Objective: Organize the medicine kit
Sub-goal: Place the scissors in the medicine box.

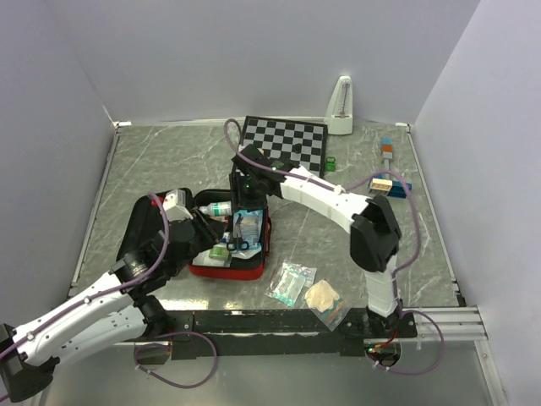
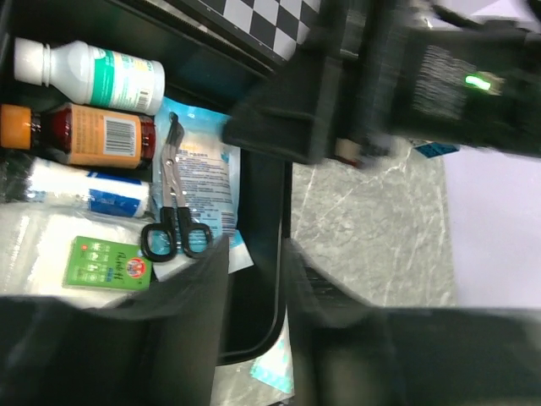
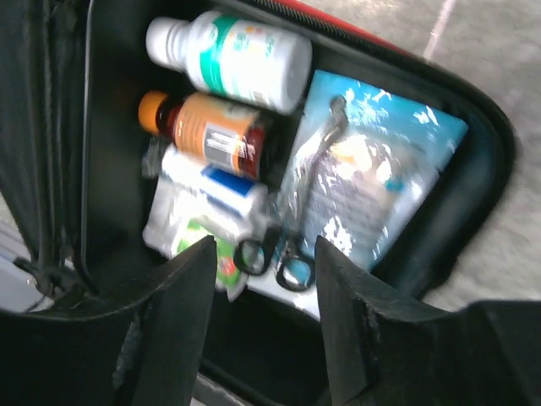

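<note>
The medicine kit, a red zip case with black lining, lies open mid-table. Inside lie a white bottle, a brown bottle, a bandage roll, a green packet, black-handled scissors and a blue packet. My right gripper hovers open over the scissors with nothing between its fingers. My left gripper is above the kit's left side, fingers a little apart with the rim showing in the gap.
A chessboard and a white metronome stand at the back. Small boxes lie at the right. A clear sachet and a beige pack rest in front of the kit. The right arm crosses above the kit.
</note>
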Controlling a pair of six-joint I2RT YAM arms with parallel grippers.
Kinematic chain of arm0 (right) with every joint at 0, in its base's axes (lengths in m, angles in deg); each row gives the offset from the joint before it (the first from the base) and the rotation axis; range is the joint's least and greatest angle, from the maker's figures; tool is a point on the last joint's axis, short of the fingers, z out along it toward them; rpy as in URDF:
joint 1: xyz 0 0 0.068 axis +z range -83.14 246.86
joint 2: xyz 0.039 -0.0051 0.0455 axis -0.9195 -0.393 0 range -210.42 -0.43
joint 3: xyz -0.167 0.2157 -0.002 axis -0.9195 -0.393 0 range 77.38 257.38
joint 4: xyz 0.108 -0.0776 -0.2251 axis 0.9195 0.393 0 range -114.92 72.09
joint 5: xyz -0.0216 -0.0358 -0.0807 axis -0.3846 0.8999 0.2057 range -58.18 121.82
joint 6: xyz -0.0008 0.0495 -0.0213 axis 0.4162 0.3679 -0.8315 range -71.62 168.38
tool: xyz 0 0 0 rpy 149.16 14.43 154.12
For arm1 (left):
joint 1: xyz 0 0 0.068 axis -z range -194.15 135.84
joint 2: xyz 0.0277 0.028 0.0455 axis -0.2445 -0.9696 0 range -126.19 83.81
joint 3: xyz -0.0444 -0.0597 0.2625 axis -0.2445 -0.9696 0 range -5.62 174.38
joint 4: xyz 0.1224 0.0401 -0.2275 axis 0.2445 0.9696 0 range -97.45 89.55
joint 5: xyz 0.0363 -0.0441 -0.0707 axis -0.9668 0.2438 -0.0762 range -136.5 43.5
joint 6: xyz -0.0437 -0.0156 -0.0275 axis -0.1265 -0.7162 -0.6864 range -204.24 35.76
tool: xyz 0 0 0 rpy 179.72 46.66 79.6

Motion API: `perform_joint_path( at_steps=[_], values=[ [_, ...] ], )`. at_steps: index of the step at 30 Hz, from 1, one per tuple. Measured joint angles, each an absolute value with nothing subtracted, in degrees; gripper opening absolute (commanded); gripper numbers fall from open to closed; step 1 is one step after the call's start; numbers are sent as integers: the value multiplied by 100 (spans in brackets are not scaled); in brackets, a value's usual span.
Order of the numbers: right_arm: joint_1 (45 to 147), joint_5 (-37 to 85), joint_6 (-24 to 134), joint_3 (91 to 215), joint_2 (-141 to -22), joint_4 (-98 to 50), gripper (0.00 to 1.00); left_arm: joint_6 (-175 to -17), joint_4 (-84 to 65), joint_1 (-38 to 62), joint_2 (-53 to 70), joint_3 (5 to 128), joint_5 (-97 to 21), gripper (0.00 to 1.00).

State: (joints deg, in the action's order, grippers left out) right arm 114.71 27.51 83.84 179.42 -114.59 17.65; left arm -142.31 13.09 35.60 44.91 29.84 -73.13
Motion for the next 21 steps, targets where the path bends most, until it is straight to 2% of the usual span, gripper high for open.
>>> perform_joint_path(
  at_steps=[4,12,17,21],
  values=[
    [11458,2945,8301,17129,-10489,1662,58,-14187,1248,3560,4417,2984,-7269,54],
    [11316,3837,8294,14060,-7584,1529,56,-14062,721,3560,4386,2698,-6808,54],
    [11214,3924,8511,12500,-7331,1413,56,-14091,583,3560,4100,2636,-6644,53],
    [11205,3800,8605,11842,-7239,1315,55,-14115,419,3560,3949,2560,-6485,53]
  ],
)
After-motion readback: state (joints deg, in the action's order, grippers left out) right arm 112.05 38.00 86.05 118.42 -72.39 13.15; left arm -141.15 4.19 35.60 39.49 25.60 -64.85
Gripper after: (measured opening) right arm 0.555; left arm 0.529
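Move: The tan bandage bag that my right hand heads for lies about 24 cm to its right, 22 cm back and 16 cm below. The clear dressing bag beside it is roughly 12 cm right and 16 cm back; the scissors, already released in the medicine box, lie about 3 cm ahead, 4 cm left and 13 cm down. From my left hand, the bandage bag is some 28 cm right and 8 cm back, far below. With the scissors already out of my fingers, I sweep my right hand, still open, out of the medicine box: about 22 cm right and 14 cm back, rising a little, then sinking steeply towards the two bags while the fingers tip more steeply down. Meanwhile my left hand spreads its fingers to about half and eases some 3 cm right and 3 cm down above the box. ##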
